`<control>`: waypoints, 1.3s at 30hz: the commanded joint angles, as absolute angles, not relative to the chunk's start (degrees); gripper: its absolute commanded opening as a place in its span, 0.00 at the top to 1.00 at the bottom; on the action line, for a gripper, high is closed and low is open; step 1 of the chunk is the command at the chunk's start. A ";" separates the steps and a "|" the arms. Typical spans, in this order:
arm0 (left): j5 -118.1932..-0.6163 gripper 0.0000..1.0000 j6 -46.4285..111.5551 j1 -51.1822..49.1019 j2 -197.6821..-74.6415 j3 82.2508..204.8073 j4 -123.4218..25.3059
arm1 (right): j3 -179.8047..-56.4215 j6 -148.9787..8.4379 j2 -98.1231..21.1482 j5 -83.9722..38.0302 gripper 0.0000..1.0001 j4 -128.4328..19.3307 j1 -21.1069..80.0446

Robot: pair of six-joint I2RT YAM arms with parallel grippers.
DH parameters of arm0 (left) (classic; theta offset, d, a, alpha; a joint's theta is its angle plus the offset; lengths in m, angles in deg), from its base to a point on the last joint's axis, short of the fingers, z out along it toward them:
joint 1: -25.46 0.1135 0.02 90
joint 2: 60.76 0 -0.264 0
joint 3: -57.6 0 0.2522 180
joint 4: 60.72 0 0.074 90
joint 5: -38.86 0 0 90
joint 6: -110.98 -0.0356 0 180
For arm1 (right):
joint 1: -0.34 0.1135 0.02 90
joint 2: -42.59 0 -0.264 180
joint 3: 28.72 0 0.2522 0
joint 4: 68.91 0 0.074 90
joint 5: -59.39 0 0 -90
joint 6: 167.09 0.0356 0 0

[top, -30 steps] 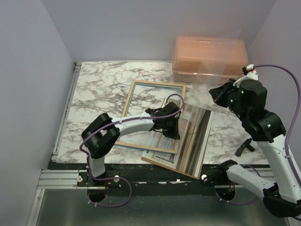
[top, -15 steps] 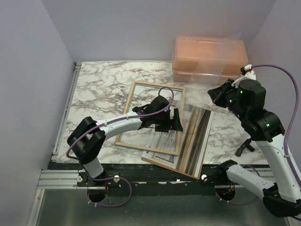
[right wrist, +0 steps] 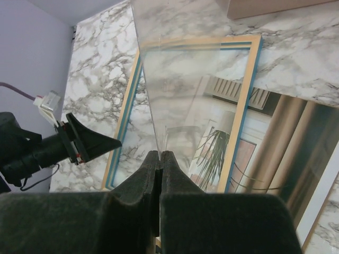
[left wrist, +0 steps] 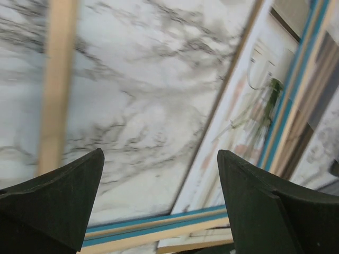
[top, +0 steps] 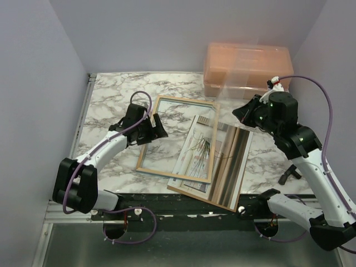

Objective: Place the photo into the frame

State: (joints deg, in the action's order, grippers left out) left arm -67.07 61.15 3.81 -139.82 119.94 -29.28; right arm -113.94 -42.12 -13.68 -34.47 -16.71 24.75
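Observation:
The frame (top: 186, 99) lies flat on the marble table, pale wood side up, blue at its edges. The photo (top: 197, 150), a spiky plant by a window, lies under the frame's right rail, partly inside the opening. My left gripper (top: 153, 128) hovers open and empty over the frame's left side. In the left wrist view its fingers (left wrist: 63, 196) bracket bare marble, with the frame (left wrist: 153, 227) and the photo (left wrist: 249, 111) beyond. My right gripper (right wrist: 160, 154) is shut on the edge of a clear pane (right wrist: 190, 79), held raised above the frame (right wrist: 244, 106) and the photo (right wrist: 217, 153).
Brown stripes fill the photo's right side, reaching the table's near edge. A peach plastic box (top: 247, 69) stands at the back right. A small black part (top: 290, 173) lies near the right arm.
My left gripper opened, let go of the frame's right rail and drew back left to the frame's left side. The right arm shifted slightly left with the clear pane.

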 commanded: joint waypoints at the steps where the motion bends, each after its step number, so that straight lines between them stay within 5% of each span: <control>1: -48.49 0.11 52.06 6.56 -137.86 125.09 -14.58 | -112.26 -41.05 -14.92 -29.82 1.00 -20.48 24.42; 5: -36.86 0.12 50.47 6.74 -141.34 128.90 -7.80 | -111.32 -40.70 -15.91 -28.22 1.00 -21.72 24.42; 14: -47.06 0.20 47.43 6.91 -152.09 131.37 -5.58 | -110.15 -40.46 -16.91 -27.30 1.00 -22.70 24.42; 25: -56.59 0.55 46.83 6.91 -154.16 129.15 -6.43 | -109.11 -40.47 -16.33 -27.45 1.00 -22.97 24.42; 29: -59.63 0.75 48.83 6.29 -152.04 125.80 -8.93 | -108.84 -40.57 -15.90 -26.81 1.00 -23.30 24.39; 39: -58.70 1.00 52.88 -0.01 -147.42 120.97 -10.82 | -106.17 -41.04 -14.63 -21.30 1.00 -27.64 24.42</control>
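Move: The frame's left bar lies level with the open left hand, about 7 cm to its left and 8 cm below. The frame's near bar is some 13 cm back and 3 cm right, and the photo's middle is roughly 8 cm back and 18 cm right, both also about 8 cm lower. From the right hand, that left bar is about 31 cm left, 2 cm ahead and 31 cm below. Left hand swings 9 cm left, sinks 7 cm, closes on the frame's left bar, then pulls it back and right. ##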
